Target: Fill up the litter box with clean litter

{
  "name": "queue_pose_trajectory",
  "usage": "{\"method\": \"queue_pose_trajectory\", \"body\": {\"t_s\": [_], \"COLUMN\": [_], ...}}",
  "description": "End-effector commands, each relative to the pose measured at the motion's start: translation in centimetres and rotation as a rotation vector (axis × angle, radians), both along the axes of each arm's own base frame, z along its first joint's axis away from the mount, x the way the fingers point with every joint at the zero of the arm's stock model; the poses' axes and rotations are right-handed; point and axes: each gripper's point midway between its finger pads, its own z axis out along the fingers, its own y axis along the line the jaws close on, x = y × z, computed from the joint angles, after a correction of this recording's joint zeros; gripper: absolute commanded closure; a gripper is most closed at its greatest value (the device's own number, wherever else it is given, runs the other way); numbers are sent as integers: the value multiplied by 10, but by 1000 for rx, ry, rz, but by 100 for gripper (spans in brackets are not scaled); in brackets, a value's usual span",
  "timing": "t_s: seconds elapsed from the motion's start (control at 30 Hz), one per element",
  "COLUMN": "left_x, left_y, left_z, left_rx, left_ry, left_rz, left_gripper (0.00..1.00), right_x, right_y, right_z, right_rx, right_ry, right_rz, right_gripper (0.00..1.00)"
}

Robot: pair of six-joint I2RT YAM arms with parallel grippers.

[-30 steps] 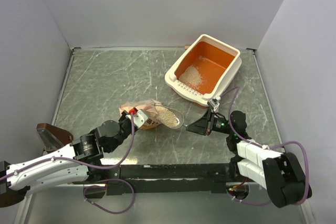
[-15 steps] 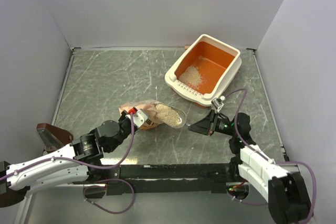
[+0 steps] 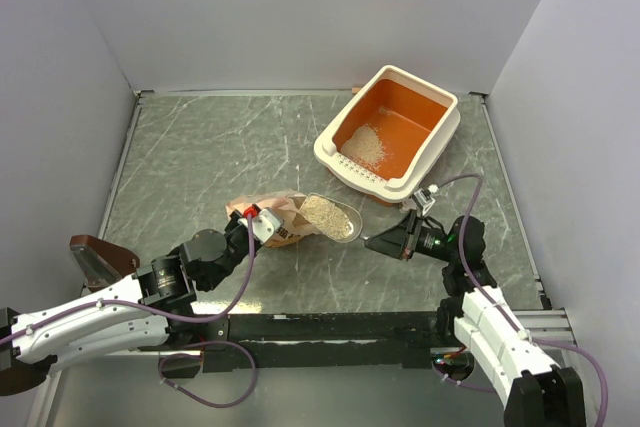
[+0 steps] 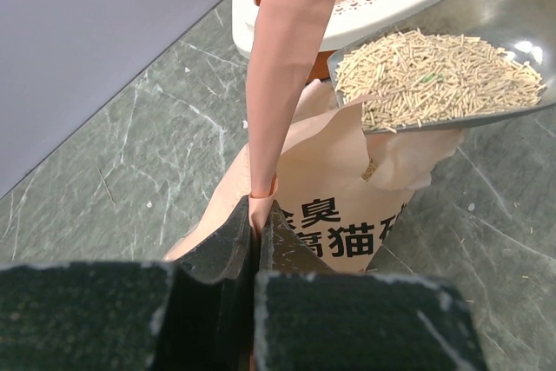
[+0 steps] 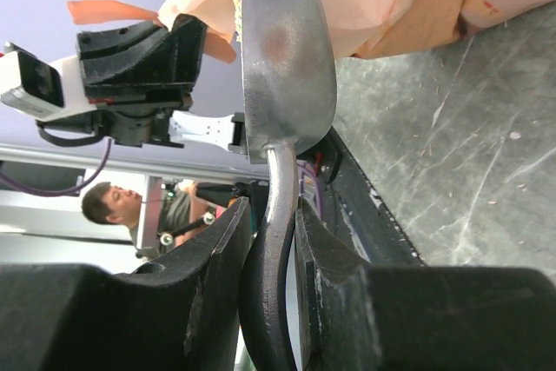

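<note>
The litter box point(image 3: 436, 143), orange inside with a cream rim, stands at the back right and holds a small heap of clean litter point(image 3: 366, 147). It also shows in the left wrist view point(image 4: 382, 2). My left gripper point(image 3: 258, 222) is shut on the torn edge of the pink-orange paper bag point(image 4: 347, 206), holding it open. My right gripper point(image 3: 392, 241) is shut on the handle of the grey metal scoop point(image 3: 343, 227). The scoop point(image 4: 512, 10) is full of pale granules point(image 4: 434, 76) and hovers just above the bag's mouth.
A brown object point(image 3: 95, 257) lies at the near left by the wall. The bag lies near the table's middle front. Grey walls close in the table on the left, back and right.
My right gripper has barely moved, keeping the loaded scoop at the bag's mouth. The left arm has not moved.
</note>
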Motion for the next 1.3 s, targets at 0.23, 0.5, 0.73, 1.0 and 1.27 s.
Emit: {"method": "queue_pose_trajectory", "body": {"t_s": [0.23,0.5,0.73,1.0,1.27], "left_x": [0,0,0,-1,-1], "left_y": [-3,-3,-8,-5,-9], "left_z": [22,20,16,19,19], "left_rx": [-82,-77,-68,-76,-74], "left_ry": [-33,-30,-19,-27,-21], "left_rz": [-3,-2,-16,-12,-21], "left_gripper": [99,99,99,99,99], "right_x": [22,59,102,160,216], "right_y": [-5,-10,-21,-47,-80], "right_z": [78,103,106,87,65], "right_rx": [41,14,41,54,-182], "right_ry": [-87,-68,-49,-8,50], "right_rz": [-113,-241,-388,-570,-739], "right_gripper": [100,100,100,100,100]}}
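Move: The litter box's middle lies roughly 30 cm ahead of the right hand, about 1 cm to its right and some 10 cm below; the small litter pile inside is about 27 cm ahead and 5 cm left of the hand. The paper bag is about 27 cm left and 5 cm ahead. From the left hand the box is some 24 cm ahead and 39 cm right. Right hand lifts the loaded scoop, swings it forward about 18 cm over the box, sinking and turning clockwise. ##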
